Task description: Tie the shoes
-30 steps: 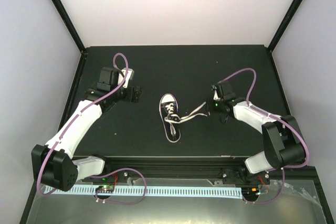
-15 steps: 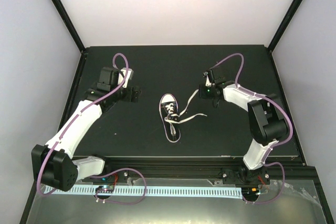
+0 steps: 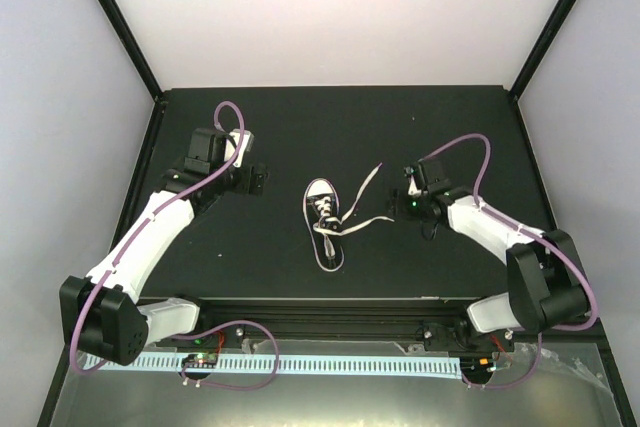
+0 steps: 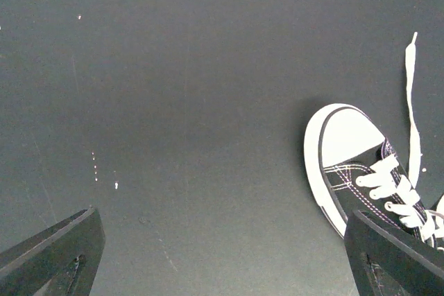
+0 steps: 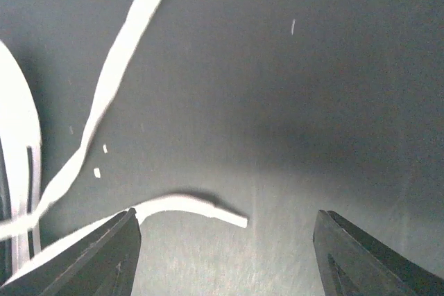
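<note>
The small black sneaker (image 3: 323,224) with a white toe cap lies mid-table, toe to the far side, and also shows in the left wrist view (image 4: 354,164). Its two white laces run loose to the right: one (image 3: 368,185) up and right, one (image 3: 368,221) flat to the right. My right gripper (image 3: 402,199) is open and empty just right of the lace ends; in the right wrist view the lower lace's tip (image 5: 208,207) lies on the table between my open fingers (image 5: 104,254). My left gripper (image 3: 260,179) is open and empty, left of the shoe's toe.
The black table (image 3: 330,127) is ringed by a black frame with grey walls to the left, right and back. The arm bases and a white ruled strip (image 3: 300,362) sit at the near edge.
My right gripper let go of the upper lace, which now lies stretched up-right on the table, and moved back toward me over the lower lace's end. The left arm has not moved.
</note>
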You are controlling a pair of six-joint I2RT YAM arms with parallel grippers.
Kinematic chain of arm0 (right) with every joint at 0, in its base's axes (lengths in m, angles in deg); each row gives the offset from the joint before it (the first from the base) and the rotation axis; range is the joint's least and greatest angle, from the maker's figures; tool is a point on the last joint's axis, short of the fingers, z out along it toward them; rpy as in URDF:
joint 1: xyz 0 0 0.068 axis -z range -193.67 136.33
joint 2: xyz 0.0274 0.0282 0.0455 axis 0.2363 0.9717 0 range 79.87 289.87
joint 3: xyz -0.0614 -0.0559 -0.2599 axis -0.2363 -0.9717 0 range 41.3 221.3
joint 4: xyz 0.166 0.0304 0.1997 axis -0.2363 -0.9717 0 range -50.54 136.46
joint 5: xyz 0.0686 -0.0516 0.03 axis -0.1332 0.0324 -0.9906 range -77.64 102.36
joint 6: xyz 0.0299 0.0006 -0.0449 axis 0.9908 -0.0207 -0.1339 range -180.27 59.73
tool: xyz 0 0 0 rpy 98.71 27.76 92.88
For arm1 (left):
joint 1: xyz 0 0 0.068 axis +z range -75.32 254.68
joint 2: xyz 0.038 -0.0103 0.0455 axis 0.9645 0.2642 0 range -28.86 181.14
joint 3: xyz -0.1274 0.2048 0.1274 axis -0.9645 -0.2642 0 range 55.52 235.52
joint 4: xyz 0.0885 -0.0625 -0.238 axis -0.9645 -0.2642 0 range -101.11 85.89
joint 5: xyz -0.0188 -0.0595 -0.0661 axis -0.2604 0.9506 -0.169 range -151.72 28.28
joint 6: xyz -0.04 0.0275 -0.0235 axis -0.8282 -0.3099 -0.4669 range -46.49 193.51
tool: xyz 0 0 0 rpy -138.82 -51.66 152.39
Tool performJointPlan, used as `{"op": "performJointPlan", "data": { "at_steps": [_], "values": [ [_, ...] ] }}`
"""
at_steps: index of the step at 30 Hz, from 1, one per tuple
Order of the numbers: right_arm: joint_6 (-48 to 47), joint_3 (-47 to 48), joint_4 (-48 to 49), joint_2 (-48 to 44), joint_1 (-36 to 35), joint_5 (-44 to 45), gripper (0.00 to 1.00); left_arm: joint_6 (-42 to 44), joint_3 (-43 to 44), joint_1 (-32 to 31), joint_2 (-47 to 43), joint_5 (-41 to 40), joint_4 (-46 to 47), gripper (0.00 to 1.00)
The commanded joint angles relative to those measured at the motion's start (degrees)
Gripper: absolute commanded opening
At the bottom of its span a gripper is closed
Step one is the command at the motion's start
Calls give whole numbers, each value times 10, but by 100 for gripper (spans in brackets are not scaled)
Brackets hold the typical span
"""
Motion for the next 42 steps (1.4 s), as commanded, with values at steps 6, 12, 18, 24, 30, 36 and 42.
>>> {"op": "performJointPlan", "data": {
  "at_steps": [6, 12, 18, 24, 30, 36, 42],
  "values": [
    [115, -43, 52, 8, -77, -38, 70, 1, 6, 2, -8, -6, 10, 98],
    [114, -7, 50, 59, -109, 3, 71, 1, 4, 2, -16, -12, 9, 98],
    [125, 24, 34, 102, -132, 37, 71, 1, 4, 2, -18, -10, 9, 98],
    [141, 49, 11, 146, -151, 76, 67, 1, 4, 2, -22, -9, 9, 98],
    [144, 70, -16, 186, -164, 116, 49, 0, 4, 2, -24, -4, 9, 98],
    [147, 72, -23, 180, -165, 129, 2, 7, 0, -7, -30, -2, 12, 98],
    [124, 67, -23, 81, -165, 132, 2, 15, -14, -39, -56, 8, 25, 98]
  ]
}}
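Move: The near lace, lying out from the shoe towards the right arm, has its middle some 7 cm to the left of the open right hand, 2 cm back and about 6 cm below. The far lace's middle is 8 cm left and 5 cm ahead; the shoe sits roughly 15 cm left, 2 cm back. From the idle left hand the near lace lies about 19 cm right, 4 cm back and 18 cm below. The right hand, fingers still well open, first draws back about 4 cm while sinking and swinging left, then keeps on left and down towards the shoe, easing forward again, some 7 cm left and 6 cm down in all, until its tips are over the near lace at the table. There the fingers, tipped some 10 degrees, close fully and pinch the near lace between their tips, short of its free end, and the hand starts to rise by about 1 cm. ##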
